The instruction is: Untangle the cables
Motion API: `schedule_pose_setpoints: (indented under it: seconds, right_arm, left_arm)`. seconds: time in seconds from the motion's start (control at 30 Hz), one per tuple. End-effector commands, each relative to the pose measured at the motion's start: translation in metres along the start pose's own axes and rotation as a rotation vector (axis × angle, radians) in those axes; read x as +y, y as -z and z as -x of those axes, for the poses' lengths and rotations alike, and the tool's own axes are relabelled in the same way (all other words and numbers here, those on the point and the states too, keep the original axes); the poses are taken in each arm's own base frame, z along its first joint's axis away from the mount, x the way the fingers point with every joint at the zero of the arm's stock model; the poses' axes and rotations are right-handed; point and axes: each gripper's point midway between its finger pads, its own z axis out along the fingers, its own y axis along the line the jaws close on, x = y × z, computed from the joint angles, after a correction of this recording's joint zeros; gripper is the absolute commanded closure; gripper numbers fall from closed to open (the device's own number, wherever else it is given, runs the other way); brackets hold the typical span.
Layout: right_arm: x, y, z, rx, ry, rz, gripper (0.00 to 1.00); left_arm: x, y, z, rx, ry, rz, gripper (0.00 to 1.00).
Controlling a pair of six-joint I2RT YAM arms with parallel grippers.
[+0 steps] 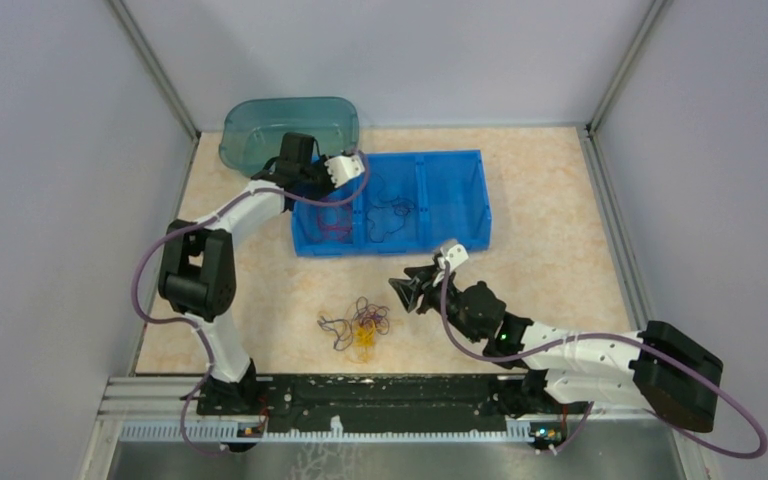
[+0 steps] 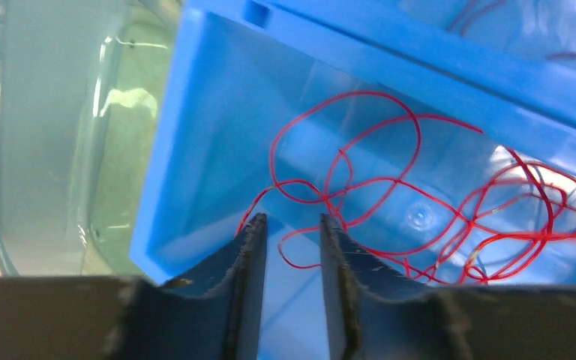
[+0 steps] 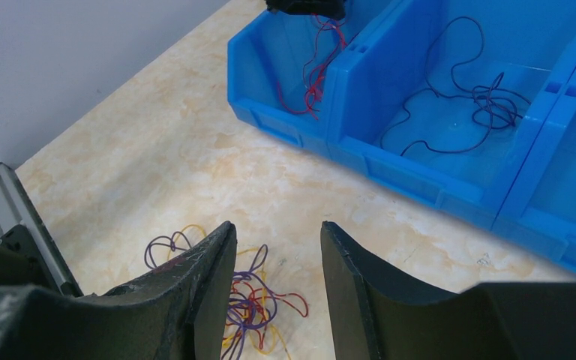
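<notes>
A small clump of purple, red and yellow cables lies on the table in front of the arms, and shows low in the right wrist view. My right gripper hovers to its right, open and holding nothing. My left gripper hangs over the left compartment of the blue bin. Its jaws stand a little apart, with nothing between them. Loose red cables lie on that compartment's floor just beyond the fingertips. A dark cable lies in the middle compartment.
A teal translucent tub stands at the back left, right behind the blue bin's left compartment. Grey walls enclose the table on three sides. An aluminium rail carrying the arm bases runs along the near edge.
</notes>
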Motion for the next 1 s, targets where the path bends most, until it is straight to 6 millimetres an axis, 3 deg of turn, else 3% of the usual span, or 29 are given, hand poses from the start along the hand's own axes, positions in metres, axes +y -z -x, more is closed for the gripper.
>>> schedule_pose_setpoints:
  seconds: [0.0, 0.07, 0.13, 0.37, 0.53, 0.73, 0.97]
  right_arm:
    - [0.001, -0.002, 0.027, -0.073, -0.031, -0.009, 0.54]
    - [0.000, -0.001, 0.028, -0.074, -0.030, -0.011, 0.54]
    - [0.000, -0.001, 0.029, -0.076, -0.031, -0.011, 0.54]
    - [0.001, -0.001, 0.034, -0.081, -0.034, -0.007, 0.54]
    - [0.002, 0.000, 0.035, -0.080, -0.040, -0.001, 0.54]
    - [0.001, 0.002, 0.032, -0.074, -0.044, 0.000, 0.54]
    - [0.004, 0.000, 0.028, -0.063, -0.043, 0.015, 0.54]
  left_arm:
    - [0.022, 0.004, 0.032, -0.068, 0.044, 0.007, 0.53]
    - [0.029, 0.011, 0.045, -0.092, 0.051, -0.005, 0.42]
    - [0.035, 0.019, 0.056, -0.114, 0.053, -0.011, 0.38]
    - [0.049, 0.050, 0.086, -0.180, 0.059, -0.021, 0.35]
    - [0.062, 0.065, 0.090, -0.183, 0.094, 0.004, 0.34]
    - [0.089, 0.076, 0.049, -0.135, 0.205, 0.047, 0.34]
    - [0.079, 0.078, -0.023, -0.075, 0.300, -0.028, 0.32]
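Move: The left hand is over the far-left corner of the blue bin's left compartment, its partly open fingers at the end of the red cable; that cable's middle lies about 6 cm back, 2 cm right and 9 cm below. The green tub is some 14 cm ahead and 10 cm left, the dark cable 4 cm back and 15 cm right, the tangle 29 cm back and 8 cm right. From the right hand the red cable is roughly 23 cm ahead, 15 cm left and 15 cm below. The left fingers, already parted at the red cable's end, spread wide and come free of it as the hand lifts about 10 cm, edging slightly forward and right. Near the top it reverses sideways and swings some 9 cm left across the bin's outer wall, sinking a little, with the hand's left side dipping and the wrist turning counter-clockwise. ##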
